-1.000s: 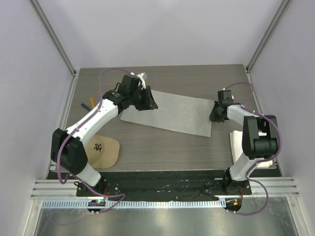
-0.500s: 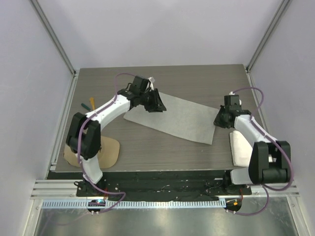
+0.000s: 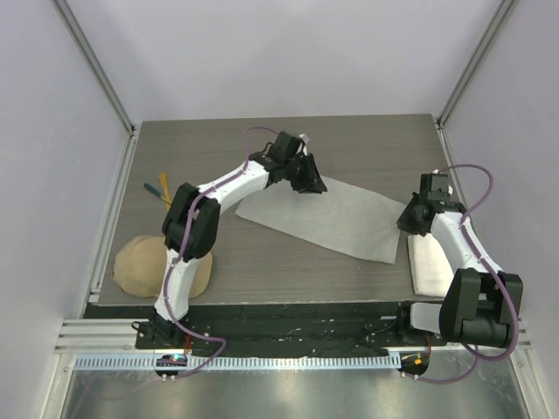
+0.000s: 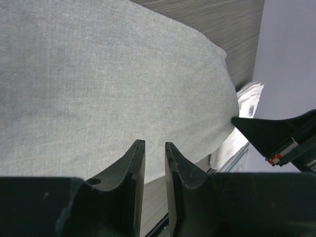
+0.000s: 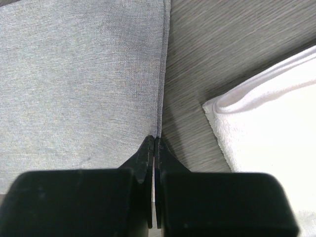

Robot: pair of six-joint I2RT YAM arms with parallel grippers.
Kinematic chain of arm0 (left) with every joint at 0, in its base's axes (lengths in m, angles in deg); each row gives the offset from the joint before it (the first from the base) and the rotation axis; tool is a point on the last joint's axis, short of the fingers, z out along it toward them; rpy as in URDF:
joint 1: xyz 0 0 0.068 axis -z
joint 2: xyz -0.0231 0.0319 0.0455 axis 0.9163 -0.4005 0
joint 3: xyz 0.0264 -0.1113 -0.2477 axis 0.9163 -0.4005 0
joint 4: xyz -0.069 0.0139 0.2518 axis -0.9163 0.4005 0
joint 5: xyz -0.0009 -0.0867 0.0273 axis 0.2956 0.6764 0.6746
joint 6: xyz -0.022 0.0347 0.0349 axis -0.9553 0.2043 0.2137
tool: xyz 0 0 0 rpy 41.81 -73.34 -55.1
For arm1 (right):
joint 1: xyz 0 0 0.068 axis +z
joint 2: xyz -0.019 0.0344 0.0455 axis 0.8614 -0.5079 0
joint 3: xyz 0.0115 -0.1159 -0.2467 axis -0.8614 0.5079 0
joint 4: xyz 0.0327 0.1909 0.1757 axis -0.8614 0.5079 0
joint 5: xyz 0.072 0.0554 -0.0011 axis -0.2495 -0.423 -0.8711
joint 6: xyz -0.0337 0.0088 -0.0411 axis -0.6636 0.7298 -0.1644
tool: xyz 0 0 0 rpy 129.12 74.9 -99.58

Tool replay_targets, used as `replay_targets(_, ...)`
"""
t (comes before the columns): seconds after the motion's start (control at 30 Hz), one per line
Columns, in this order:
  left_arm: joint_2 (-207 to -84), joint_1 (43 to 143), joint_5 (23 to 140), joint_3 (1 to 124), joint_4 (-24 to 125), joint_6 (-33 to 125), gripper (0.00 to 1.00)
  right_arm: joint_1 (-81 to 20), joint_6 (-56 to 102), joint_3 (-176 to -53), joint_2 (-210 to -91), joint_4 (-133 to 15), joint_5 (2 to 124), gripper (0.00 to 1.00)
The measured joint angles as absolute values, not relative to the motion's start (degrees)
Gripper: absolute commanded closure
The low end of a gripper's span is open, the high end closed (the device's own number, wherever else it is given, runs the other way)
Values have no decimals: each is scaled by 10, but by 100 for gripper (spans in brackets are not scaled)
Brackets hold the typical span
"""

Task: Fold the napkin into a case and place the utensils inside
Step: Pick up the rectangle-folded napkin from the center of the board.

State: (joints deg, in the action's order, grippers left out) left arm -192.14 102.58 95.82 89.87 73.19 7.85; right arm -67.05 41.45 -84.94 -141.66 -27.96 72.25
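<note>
The light grey napkin (image 3: 332, 218) lies spread flat across the middle of the table, not shaped into a case. My right gripper (image 3: 409, 224) is shut on the napkin's right edge (image 5: 160, 98), its tips (image 5: 155, 138) pinched together on the hem. My left gripper (image 3: 313, 185) hovers at the napkin's far edge, jaws a narrow gap apart (image 4: 154, 143) with nothing between them; the napkin (image 4: 108, 79) stretches beyond its tips. The utensils lie at the table's far left: an orange-yellow handle (image 3: 163, 186) and a dark teal one (image 3: 150, 187).
A thick white towel (image 3: 432, 262) lies right of the napkin, beside my right gripper (image 5: 266, 118). A tan cap (image 3: 157, 266) sits near the front left. Metal frame posts and walls close in the table on both sides.
Both arms have swung to the right and the napkin has slid right with them. The left arm now stretches far across the table. The left jaws have narrowed.
</note>
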Motion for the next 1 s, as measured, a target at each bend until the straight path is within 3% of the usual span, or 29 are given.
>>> replay_targets(0.37,-2050,1055,929,953,747,60,78,-676,404,-850,-1416,-271,729,99)
replay_targets(0.57,-2050,1059,911,947,736,40,79,-676,403,-857,-1417,-270,729,99)
replay_targets(1.0,-1976,1101,851,813,658,-42,78,-676,403,-873,-1438,-280,720,99)
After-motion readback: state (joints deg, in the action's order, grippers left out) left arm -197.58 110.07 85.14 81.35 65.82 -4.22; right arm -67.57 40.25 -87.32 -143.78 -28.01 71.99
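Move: The napkin's middle is almost directly beneath the left hand, about 10 cm down and 2 cm back. From that hand, the end the right hand holds up is some 24 cm right and 8 cm back, and the white cloth 33 cm right and 18 cm back. From the right hand, the napkin's middle is about 23 cm left, 5 cm ahead and 6 cm lower. Left hand sinks about 10 cm onto the napkin, then drags back some 4 cm; right keeps its pinch. ##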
